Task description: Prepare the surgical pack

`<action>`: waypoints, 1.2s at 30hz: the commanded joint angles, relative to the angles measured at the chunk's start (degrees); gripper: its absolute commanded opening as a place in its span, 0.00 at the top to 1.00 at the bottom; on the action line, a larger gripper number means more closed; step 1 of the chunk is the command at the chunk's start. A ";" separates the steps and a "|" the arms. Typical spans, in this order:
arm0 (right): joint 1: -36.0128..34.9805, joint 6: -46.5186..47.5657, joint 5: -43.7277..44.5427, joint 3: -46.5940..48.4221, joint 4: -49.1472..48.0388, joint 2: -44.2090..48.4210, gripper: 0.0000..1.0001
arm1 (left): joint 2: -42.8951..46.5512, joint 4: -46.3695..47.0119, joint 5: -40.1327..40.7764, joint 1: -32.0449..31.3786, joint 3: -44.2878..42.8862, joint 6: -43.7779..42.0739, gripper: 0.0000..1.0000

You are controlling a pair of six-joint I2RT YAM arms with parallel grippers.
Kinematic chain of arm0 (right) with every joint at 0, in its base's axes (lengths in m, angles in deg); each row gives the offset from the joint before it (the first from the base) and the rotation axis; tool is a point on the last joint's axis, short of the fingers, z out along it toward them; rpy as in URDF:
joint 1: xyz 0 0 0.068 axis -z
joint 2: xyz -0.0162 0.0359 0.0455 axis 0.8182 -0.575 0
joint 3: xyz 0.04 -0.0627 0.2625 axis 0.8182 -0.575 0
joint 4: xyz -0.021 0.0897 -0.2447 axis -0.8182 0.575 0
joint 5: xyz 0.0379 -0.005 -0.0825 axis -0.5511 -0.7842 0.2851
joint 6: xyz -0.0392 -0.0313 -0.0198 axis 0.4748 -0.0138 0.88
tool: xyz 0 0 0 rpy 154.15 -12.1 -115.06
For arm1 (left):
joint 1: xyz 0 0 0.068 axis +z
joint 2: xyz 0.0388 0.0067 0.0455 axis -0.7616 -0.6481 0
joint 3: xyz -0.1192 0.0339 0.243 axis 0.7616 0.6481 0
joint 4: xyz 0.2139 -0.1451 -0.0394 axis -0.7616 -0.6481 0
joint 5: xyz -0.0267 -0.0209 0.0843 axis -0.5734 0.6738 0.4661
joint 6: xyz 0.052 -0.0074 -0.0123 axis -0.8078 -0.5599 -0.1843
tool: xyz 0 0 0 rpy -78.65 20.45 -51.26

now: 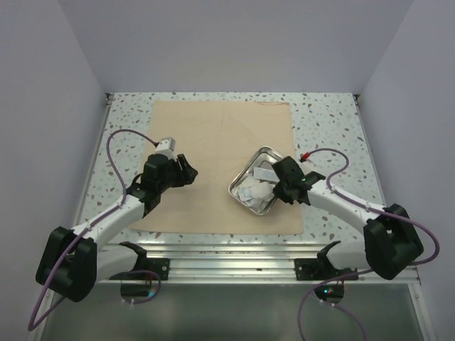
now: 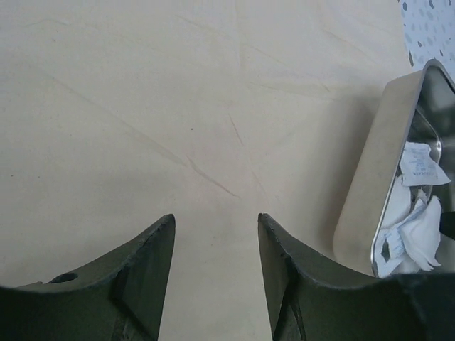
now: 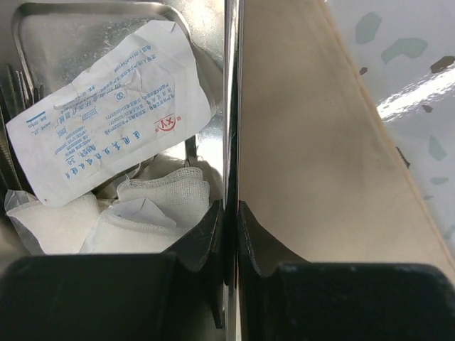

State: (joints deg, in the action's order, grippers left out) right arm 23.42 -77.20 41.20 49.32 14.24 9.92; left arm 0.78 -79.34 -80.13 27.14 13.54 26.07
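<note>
The beige cloth sheet (image 1: 213,135) lies spread flat on the table. On its right part stands the small steel tray (image 1: 264,150), turned at an angle, with white gauze packets (image 1: 256,192) inside. My right gripper (image 1: 281,189) is shut on the tray's right rim (image 3: 231,106), one finger inside and one outside. The right wrist view shows a printed gauze packet (image 3: 114,106), loose gauze, and slim metal instruments (image 3: 18,78) along the tray's left wall. My left gripper (image 2: 216,217) hovers open over bare cloth (image 2: 178,106), left of the tray (image 2: 370,185), holding nothing.
The speckled tabletop (image 1: 327,121) frames the cloth on all four sides, enclosed by plain walls. A metal rail (image 1: 234,259) with both arm bases runs along the near edge. Purple cables (image 1: 117,153) loop beside each arm.
</note>
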 commanded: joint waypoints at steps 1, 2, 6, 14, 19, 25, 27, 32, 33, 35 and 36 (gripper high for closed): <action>-2.70 -10.74 7.37 1.43 -8.26 -1.91 1.00 | 2.51 -0.26 2.06 0.75 -0.13 0.28 0.45; -3.84 -12.67 7.99 0.99 -7.91 -2.79 1.00 | 2.69 -0.35 2.07 0.84 -0.13 0.19 0.45; -5.78 -15.76 8.69 2.47 -9.33 -6.82 1.00 | 3.13 -0.88 2.07 0.92 -0.13 -0.07 0.45; -9.91 -18.32 11.42 6.26 -8.27 -11.50 0.94 | 3.48 -1.67 2.06 1.45 -0.31 -0.60 0.45; -10.09 -17.70 13.78 7.05 -2.74 -8.35 0.27 | 4.10 -3.07 3.82 1.80 -0.04 -0.95 0.45; -7.20 -7.37 13.71 4.77 0.09 1.31 0.18 | 6.90 -5.54 7.59 2.33 0.92 -0.34 0.44; -3.69 -2.60 11.26 4.68 -0.79 3.43 0.19 | 7.78 -10.35 8.83 2.59 0.84 0.36 0.42; 12.83 20.63 1.70 5.03 -11.22 7.48 0.20 | 11.47 -19.76 12.17 8.38 -0.39 4.48 0.20; 15.55 22.27 0.19 5.64 -13.95 5.75 0.20 | 12.35 -22.56 12.09 9.53 -0.39 4.93 0.18; 24.16 27.27 -7.26 9.15 -17.38 1.01 0.21 | 14.99 -25.56 14.00 11.64 -0.22 7.81 0.06; 26.63 28.08 -13.91 11.51 -16.71 -5.54 0.21 | 15.87 -27.23 15.24 11.91 -0.13 9.40 0.03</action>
State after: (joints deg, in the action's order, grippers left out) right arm 43.44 -61.94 41.07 55.44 4.31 13.81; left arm 13.36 -98.99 -69.57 37.18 14.15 30.20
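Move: The right hand still grips the tray by its right-hand long rim, a little above the drape. The tray's setting-down spot is centred about 10 cm to its left, 4 cm ahead and some 5 cm below. Inside the tray, the gauze pads lie about 7 cm left and 1 cm ahead of this hand, the white packet about 4 cm left and 6 cm ahead, both 2 cm lower. For the left hand, that spot is some 19 cm right, level fore and aft, 8 cm below. Still pinching the tray's rim, the right hand carries the tray about 5 cm left and 3 cm down onto the drape, then opens wide and lets go. It lifts clear and sweeps off right, up and forward, tilting its fingers upward. Late on, the empty left hand swings some 10 cm left, away from the tray, turning counter-clockwise and opening fully. ##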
